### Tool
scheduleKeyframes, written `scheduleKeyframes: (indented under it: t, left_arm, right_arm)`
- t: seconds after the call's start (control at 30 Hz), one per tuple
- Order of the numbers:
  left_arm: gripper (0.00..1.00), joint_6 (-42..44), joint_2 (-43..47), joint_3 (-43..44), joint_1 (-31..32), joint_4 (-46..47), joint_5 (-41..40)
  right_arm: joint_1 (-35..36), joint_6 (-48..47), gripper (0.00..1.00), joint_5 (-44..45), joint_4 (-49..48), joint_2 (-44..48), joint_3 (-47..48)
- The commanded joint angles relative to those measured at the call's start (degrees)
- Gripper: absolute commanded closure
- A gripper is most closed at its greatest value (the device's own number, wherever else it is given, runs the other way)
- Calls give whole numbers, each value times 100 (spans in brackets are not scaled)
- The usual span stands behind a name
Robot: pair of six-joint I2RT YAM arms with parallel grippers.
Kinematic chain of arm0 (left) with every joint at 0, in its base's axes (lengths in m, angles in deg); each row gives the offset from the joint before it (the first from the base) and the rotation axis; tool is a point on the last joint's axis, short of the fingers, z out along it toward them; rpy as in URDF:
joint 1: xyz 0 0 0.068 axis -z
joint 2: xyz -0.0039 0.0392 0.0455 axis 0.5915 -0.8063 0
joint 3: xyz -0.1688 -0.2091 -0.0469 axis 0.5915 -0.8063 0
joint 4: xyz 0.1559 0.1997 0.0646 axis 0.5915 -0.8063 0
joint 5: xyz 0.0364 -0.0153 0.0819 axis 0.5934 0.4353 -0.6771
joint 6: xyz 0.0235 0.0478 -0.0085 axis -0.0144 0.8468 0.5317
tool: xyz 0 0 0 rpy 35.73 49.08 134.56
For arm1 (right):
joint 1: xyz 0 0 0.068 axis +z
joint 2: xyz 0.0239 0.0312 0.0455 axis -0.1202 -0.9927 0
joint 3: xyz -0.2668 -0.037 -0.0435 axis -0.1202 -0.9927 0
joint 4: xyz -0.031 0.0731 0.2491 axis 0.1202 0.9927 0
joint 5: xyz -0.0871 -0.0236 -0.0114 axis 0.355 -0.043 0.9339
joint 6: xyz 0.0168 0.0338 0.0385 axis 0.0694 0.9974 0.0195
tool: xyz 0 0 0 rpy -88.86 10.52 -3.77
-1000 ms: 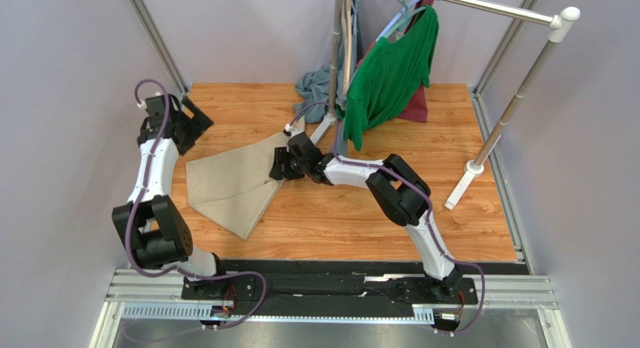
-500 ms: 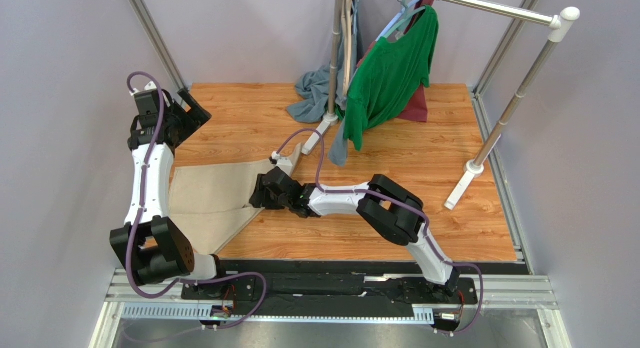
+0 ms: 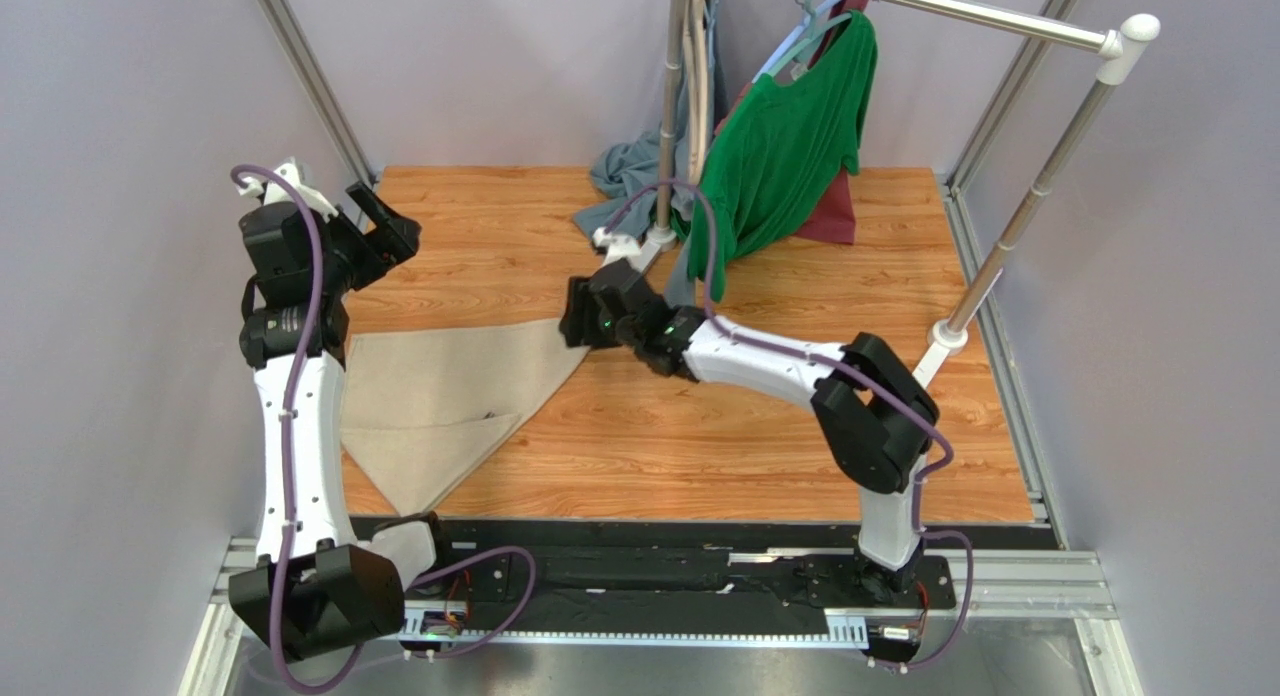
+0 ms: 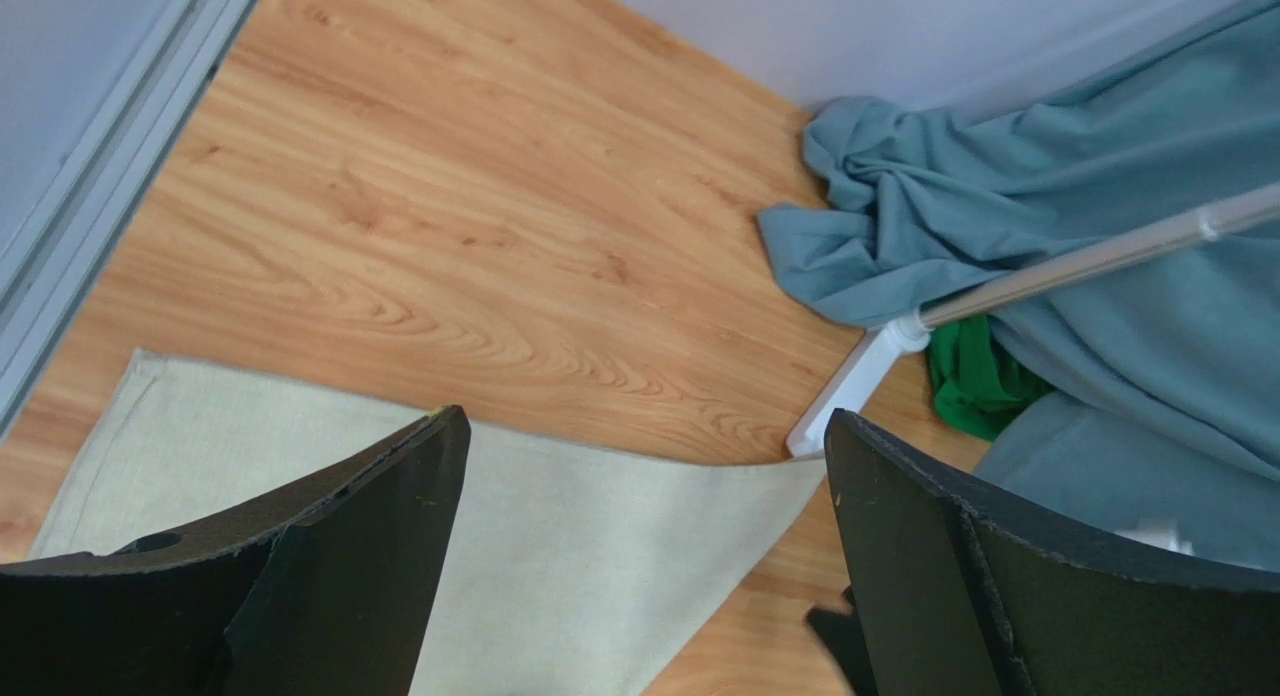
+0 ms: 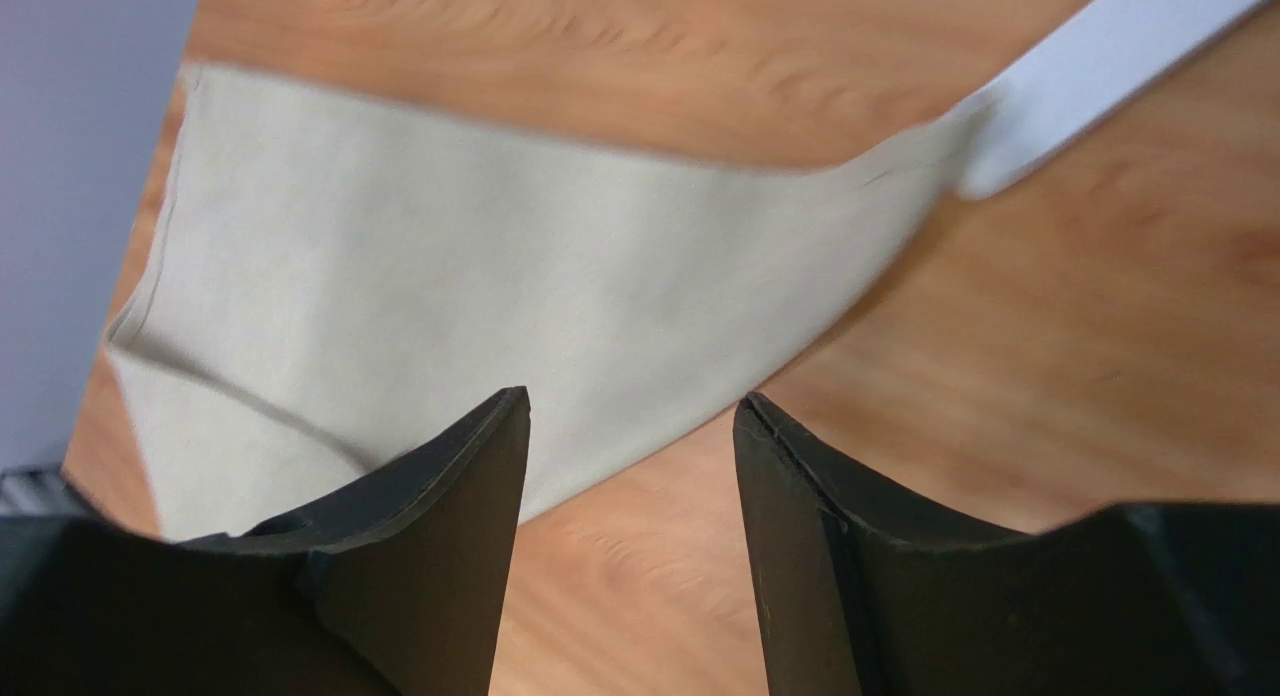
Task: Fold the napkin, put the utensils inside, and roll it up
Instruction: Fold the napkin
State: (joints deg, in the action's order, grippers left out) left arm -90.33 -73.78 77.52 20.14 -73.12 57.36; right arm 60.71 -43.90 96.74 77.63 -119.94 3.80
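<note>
The beige napkin (image 3: 436, 389) lies flat on the left of the wooden table, with a fold line near its front part and a corner pointing right. My right gripper (image 3: 573, 318) hovers just above that right corner, open and holding nothing. In the right wrist view the napkin (image 5: 496, 276) lies beyond the open right gripper (image 5: 631, 401). My left gripper (image 3: 394, 228) is raised over the table's back left corner, open wide and empty. In the left wrist view the napkin (image 4: 601, 561) shows below and between the spread fingers (image 4: 361, 561). The utensils are out of view.
A clothes rack stands at the back, its pole (image 3: 672, 96) and white foot (image 3: 651, 246) close behind the right gripper. A green shirt (image 3: 774, 149) and a grey-blue cloth (image 3: 628, 179) hang there. A second rack foot (image 3: 932, 363) stands right. Walls close in on both sides.
The napkin has shifted left and now lies flatter. My right gripper swung toward the front, then back to the napkin's right corner. The left arm has lifted and stretched upward.
</note>
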Motion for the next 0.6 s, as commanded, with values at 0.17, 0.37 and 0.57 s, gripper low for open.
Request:
scheduleKeyframes:
  t: [0.17,0.37,0.57]
  left_arm:
    - [2,126,-175,-15,-40,369,597]
    - [2,90,-237,-42,-40,404,676]
    - [2,73,-316,-33,-49,413,808]
  right_arm:
    - [-1108,-811,44,-476,-244,-345,-234]
    - [-1152,-486,44,-433,-912,-547,-295]
    - [-1152,-485,45,-275,-1309,-652,-287]
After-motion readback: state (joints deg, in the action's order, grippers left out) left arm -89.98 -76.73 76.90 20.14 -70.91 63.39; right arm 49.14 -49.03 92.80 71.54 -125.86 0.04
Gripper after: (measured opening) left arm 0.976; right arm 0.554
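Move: The napkin's far-right corner, by the rack's white foot, lies about 14 cm ahead of the right hand, 4 cm to its right and 10 cm below. The middle of that rack foot is about 22 cm ahead and 9 cm to the right; the napkin's near corner is some 24 cm back and 21 cm left. From the left hand, the far-right corner lies about 13 cm ahead, 29 cm right and 29 cm below. Towards the napkin's far-right corner goes the right hand, empty and half open: first a quick sweep forward and to the right, about 7 cm each way, then some 6 cm down, easing to a stop low over the table just short of the corner. The fingers keep their gap, with no touch on the cloth to be seen. ##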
